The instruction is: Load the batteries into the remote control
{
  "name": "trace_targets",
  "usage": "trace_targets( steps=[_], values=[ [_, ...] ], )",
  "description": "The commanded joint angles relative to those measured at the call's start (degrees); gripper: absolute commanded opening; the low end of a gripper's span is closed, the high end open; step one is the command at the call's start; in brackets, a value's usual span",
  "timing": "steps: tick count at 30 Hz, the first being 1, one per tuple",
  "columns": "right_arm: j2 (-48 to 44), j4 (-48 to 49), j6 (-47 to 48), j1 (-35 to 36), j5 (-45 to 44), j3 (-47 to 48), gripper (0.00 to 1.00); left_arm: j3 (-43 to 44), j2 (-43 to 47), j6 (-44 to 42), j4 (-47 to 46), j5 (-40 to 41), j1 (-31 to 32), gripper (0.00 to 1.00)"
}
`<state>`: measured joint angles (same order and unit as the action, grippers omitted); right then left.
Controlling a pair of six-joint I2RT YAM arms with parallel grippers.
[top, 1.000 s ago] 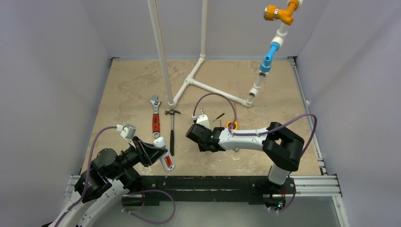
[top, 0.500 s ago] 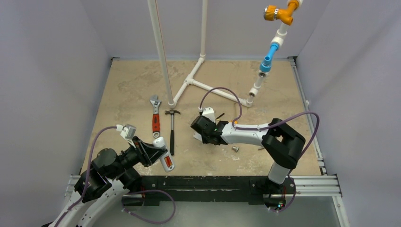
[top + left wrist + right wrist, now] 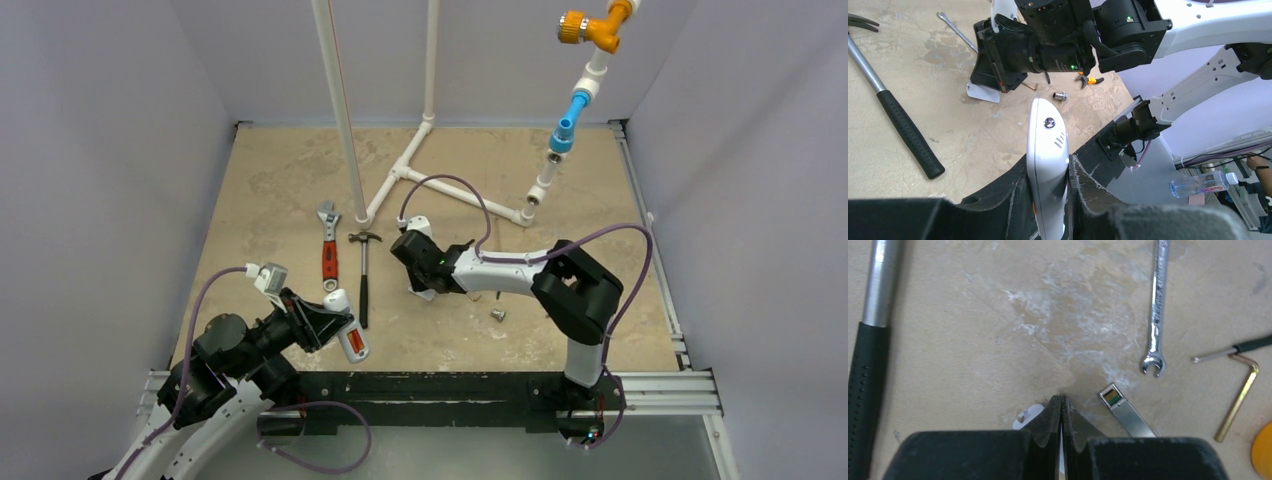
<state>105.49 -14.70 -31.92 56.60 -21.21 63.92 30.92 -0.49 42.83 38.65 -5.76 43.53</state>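
My left gripper (image 3: 335,320) is shut on the white remote control (image 3: 345,328) and holds it above the table's near left edge. Orange-red batteries (image 3: 355,347) show in the remote's back recess. In the left wrist view the remote (image 3: 1048,150) stands edge-on between the black fingers. My right gripper (image 3: 1061,397) is shut, its tips down at the table. A small white cover piece (image 3: 1027,416) pokes out from under its left finger. I cannot tell whether the gripper pinches it. From above, this white piece (image 3: 422,292) lies just below the right gripper (image 3: 420,278).
A black-handled hammer (image 3: 363,280) and a red-handled wrench (image 3: 327,250) lie left of the right gripper. A white pipe frame (image 3: 440,185) stands behind. A small metal socket (image 3: 497,314) lies to the right. Near the right fingers are a silver module (image 3: 1128,417), a spanner (image 3: 1156,315) and a hex key (image 3: 1240,400).
The right arm has swung left and away from the near edge, and its shut gripper now sits closer to the hammer. The left arm and the remote have not moved.
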Motion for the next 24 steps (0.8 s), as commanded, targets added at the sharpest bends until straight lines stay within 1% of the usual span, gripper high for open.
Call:
trace_targets(
  steps=[1, 7, 13, 18, 24],
  values=[
    [2.6, 0.1, 4.7, 0.0, 6.9, 1.7, 0.0, 1.8, 1.3, -0.5, -2.5, 0.1, 0.2, 0.0],
    [2.0, -0.1, 5.0, 0.3, 10.4, 0.2, 0.0, 1.7, 1.9, -0.4, -2.1, 0.4, 0.2, 0.0],
    [2.4, -0.4, 5.3, 3.1, 12.7, -1.1, 0.0, 1.6, 1.7, -0.4, -2.2, 0.4, 0.2, 0.0],
    [2.4, -4.6, 4.5, 5.3, 10.2, -1.0, 0.0, 1.7, 1.6, -0.4, -2.3, 0.2, 0.2, 0.0],
    [-2.0, -6.8, -1.6, 5.9, 6.5, -6.7, 0.0, 1.1, 1.5, 0.0, -2.8, 0.2, 0.2, 0.0]
  ],
)
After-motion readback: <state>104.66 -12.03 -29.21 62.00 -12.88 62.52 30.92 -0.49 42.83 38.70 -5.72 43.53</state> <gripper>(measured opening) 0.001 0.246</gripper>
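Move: The remote's battery cover lies flat on the table at the right hand's shut fingertips, its middle about 2 cm back, 1 cm to the right and 2 cm below. The small metal module is some 5 cm to that hand's right and 1 cm ahead, the wrench about 7 cm ahead and 4 cm right, the hammer handle roughly 10 cm left and 3 cm back. From the left hand the cover is about 14 cm ahead, 11 cm right and 20 cm below. The battery cover is worked along the table by the tips of the right hand's shut fingers: they slip left first, then sweep back towards the base while still drifting left, about 5 cm back and 4 cm left in all. The hand keeps level, low over the table, and the wrist turns some 10 degrees counter-clockwise. ##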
